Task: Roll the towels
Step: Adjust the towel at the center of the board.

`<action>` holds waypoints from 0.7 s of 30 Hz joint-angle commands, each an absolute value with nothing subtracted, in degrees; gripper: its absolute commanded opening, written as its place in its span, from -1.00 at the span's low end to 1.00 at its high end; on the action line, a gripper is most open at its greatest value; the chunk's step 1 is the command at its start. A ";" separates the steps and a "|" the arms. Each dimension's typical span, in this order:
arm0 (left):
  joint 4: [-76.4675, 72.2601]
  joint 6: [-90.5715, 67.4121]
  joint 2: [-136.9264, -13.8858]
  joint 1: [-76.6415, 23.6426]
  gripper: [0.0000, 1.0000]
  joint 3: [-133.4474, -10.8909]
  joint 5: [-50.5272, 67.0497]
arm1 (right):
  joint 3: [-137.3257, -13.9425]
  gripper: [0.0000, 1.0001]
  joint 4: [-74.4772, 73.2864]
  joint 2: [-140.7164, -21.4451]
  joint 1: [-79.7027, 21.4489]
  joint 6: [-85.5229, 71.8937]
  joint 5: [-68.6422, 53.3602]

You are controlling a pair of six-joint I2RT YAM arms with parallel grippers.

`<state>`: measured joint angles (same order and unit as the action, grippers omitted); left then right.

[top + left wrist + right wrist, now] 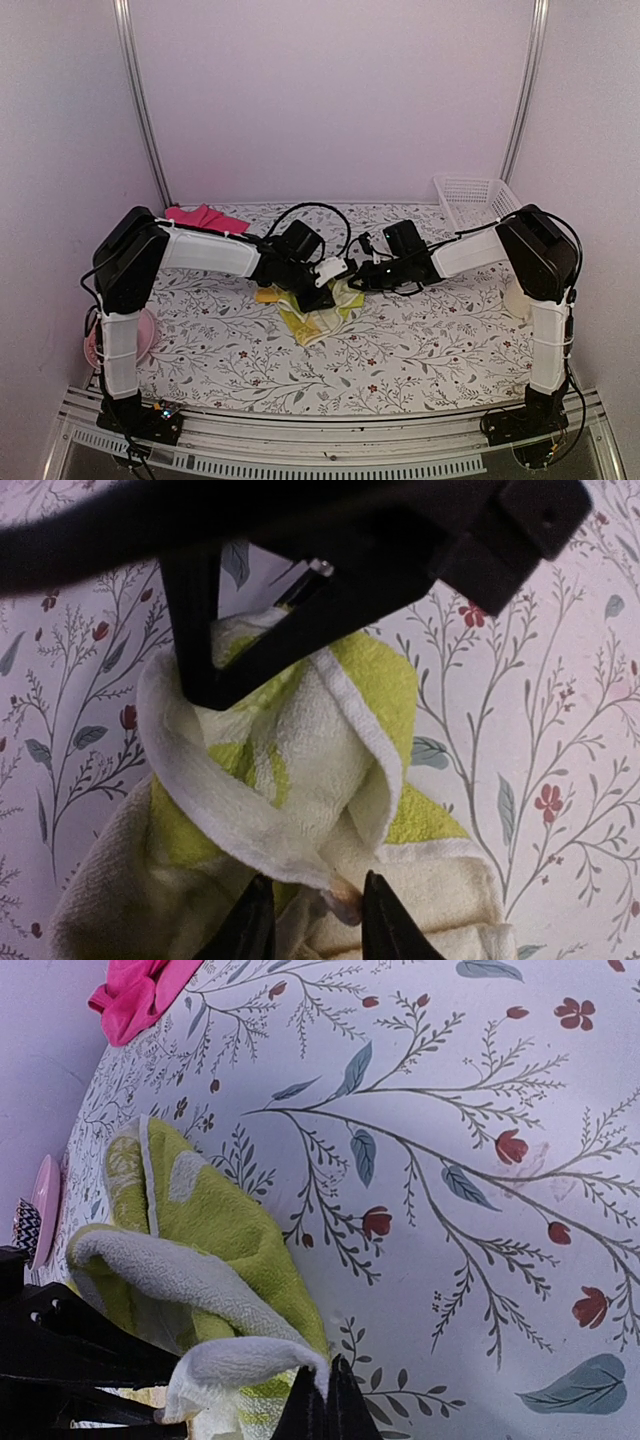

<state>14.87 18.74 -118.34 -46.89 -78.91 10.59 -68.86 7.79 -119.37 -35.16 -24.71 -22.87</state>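
The yellow-green towel [315,315] lies bunched in the middle of the floral table, with its white hem folded over. It also shows in the left wrist view [300,770] and the right wrist view [215,1225]. My left gripper [322,297] [318,920] is closing on a gathered fold of it. My right gripper [358,283] [327,1400] is shut on the white hem at the towel's right side, close to the left gripper. The pink towel [205,218] [140,995] lies crumpled at the back left, untouched.
A pink bowl [142,335] [45,1205] sits at the table's left edge by the left arm's base. A white basket [475,198] stands at the back right. A white cup-like thing [515,298] is behind the right arm.
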 commanded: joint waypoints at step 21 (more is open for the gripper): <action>17.12 23.92 -104.10 -41.63 -1.00 -80.99 5.82 | -66.96 0.44 13.69 -117.33 -35.16 -21.35 -29.83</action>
<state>17.08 20.91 -113.43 -45.47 -79.77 6.00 -68.53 10.00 -119.35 -35.07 -23.09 -26.28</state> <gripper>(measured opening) 0.009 0.625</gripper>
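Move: The left hand's part-open fingers straddle the towel's raised edge, roughly 1 cm below the hand point. The towel's held right corner is about 6 cm ahead and 7 cm to the right; the pink towel lies about 28 cm ahead and 27 cm left. The right hand already grips that corner right at its pads; the edge the left goes for is some 6 cm back and 7 cm left of it. Left fingers pinch the towel edge and lift about 4 cm, slightly forward and left; late on, right fingers open. ##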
